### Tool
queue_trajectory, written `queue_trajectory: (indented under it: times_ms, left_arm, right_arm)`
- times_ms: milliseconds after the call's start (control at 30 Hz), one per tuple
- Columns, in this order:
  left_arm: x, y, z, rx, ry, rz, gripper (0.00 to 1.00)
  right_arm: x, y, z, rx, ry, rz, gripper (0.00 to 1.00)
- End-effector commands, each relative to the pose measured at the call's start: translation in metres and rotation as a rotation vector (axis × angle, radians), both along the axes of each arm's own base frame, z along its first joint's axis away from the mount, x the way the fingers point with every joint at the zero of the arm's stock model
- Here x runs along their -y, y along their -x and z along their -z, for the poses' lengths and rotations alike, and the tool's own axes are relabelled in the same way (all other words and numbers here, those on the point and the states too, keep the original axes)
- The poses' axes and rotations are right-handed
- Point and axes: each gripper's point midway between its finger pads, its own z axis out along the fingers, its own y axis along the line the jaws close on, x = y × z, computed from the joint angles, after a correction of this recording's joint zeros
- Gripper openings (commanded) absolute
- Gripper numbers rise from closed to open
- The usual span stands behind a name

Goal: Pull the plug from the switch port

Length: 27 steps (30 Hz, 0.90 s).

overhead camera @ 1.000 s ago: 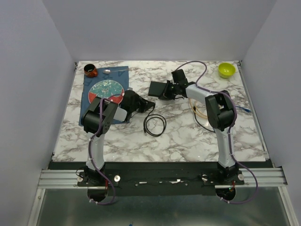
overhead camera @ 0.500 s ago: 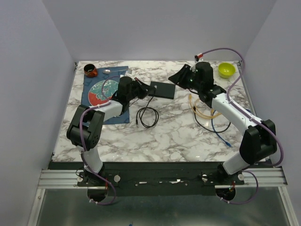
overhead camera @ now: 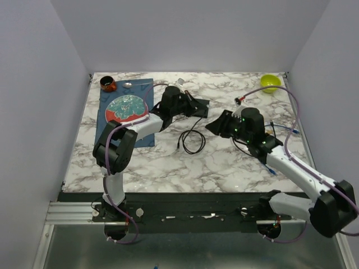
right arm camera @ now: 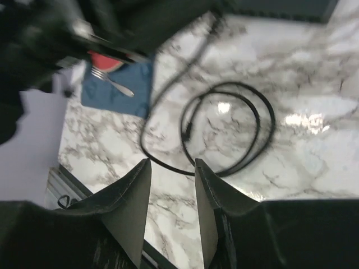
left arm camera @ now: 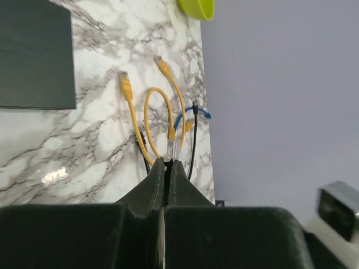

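Observation:
The switch (overhead camera: 203,105) is a flat black box at the table's back centre; its plain top also fills the upper left of the left wrist view (left arm camera: 33,56). A black cable (overhead camera: 192,140) lies coiled in front of it, one loose end (right arm camera: 188,131) on the marble and the other running up to my left gripper's fingertips. The plug is out of the port. My left gripper (overhead camera: 190,105) is shut high above the table, its fingertips (left arm camera: 159,166) holding the cable's clear plug. My right gripper (right arm camera: 173,163) hangs open and empty just right of the coil (overhead camera: 210,128).
A red patterned plate (overhead camera: 126,107) and a fork (right arm camera: 112,84) rest on a blue mat (overhead camera: 140,89) at the back left, with a brown cup (overhead camera: 107,84) behind. A green bowl (overhead camera: 270,82) stands back right. Yellow cables (left arm camera: 148,112) and a blue cable (overhead camera: 280,128) lie at the right.
My right gripper has left the switch, swung back towards the near right and opened. My left arm has reached forward, right and up. The cable coil has shifted slightly right.

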Motion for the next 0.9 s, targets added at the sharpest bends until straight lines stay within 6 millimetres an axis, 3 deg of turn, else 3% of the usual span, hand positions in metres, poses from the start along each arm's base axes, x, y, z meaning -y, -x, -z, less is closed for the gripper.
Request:
queue_trajectory:
  times_ms: [0, 200, 300, 367, 400, 433, 567, 600, 700, 767, 833, 867]
  left_arm:
    - [0.050, 0.019, -0.026, 0.047, 0.037, 0.155, 0.00]
    - [0.121, 0.033, -0.043, 0.049, 0.122, 0.317, 0.00]
    - [0.152, 0.041, -0.050, 0.044, 0.173, 0.386, 0.00]
    - [0.160, 0.042, -0.044, 0.024, 0.179, 0.400, 0.01]
    - [0.166, 0.046, -0.038, 0.012, 0.183, 0.438, 0.10]
    - [0.167, 0.047, -0.033, 0.002, 0.183, 0.452, 0.40]
    - [0.152, 0.043, -0.016, -0.019, 0.142, 0.409, 0.72]
    - [0.145, 0.043, -0.017, -0.021, 0.133, 0.395, 0.98]
    - [0.126, 0.033, -0.028, -0.010, 0.130, 0.363, 0.99]
    - [0.103, 0.016, -0.029, -0.004, 0.104, 0.279, 0.99]
    - [0.072, 0.011, -0.024, -0.022, 0.043, 0.190, 0.99]
    - [0.047, -0.007, -0.018, -0.029, 0.009, 0.091, 0.99]
  right_arm:
    - [0.025, 0.000, -0.050, 0.198, 0.016, 0.078, 0.45]
    - [0.032, 0.015, -0.072, 0.260, -0.012, 0.069, 0.45]
    - [0.037, 0.014, -0.074, 0.265, 0.009, 0.092, 0.45]
    - [0.043, 0.014, -0.076, 0.285, 0.031, 0.106, 0.46]
    - [0.046, 0.014, -0.076, 0.289, 0.043, 0.113, 0.46]
    - [0.046, 0.015, -0.075, 0.281, 0.056, 0.111, 0.46]
    - [0.049, 0.014, -0.071, 0.261, 0.074, 0.120, 0.46]
    - [0.049, 0.014, -0.070, 0.256, 0.074, 0.125, 0.46]
    - [0.050, 0.014, -0.064, 0.236, 0.083, 0.131, 0.46]
    - [0.054, 0.009, -0.058, 0.216, 0.112, 0.157, 0.46]
    - [0.052, 0.004, -0.040, 0.167, 0.154, 0.152, 0.46]
    - [0.051, 0.002, -0.033, 0.144, 0.172, 0.148, 0.46]
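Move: The black cable's plug is already in the shut left gripper. Its drop spot is about 16 cm to the right and 4 cm back, some 17 cm below, with the yellow cables 4 cm farther right of it. The switch lies about 6 cm ahead, almost level sideways and 16 cm down; the held cable's coil is 14 cm back on the table. From the right gripper, that spot is roughly 10 cm ahead and 7 cm right. Swing the left gripper some 16 cm right and slightly back, away from the switch, arching up and turning about 20 degrees clockwise with the plug held; then open wide to let go by the yellow cables and bring the empty fingers down and back left. Meanwhile lift the still part-open right gripper about 8 cm at first, tipping its fingers up, and ease it right. ##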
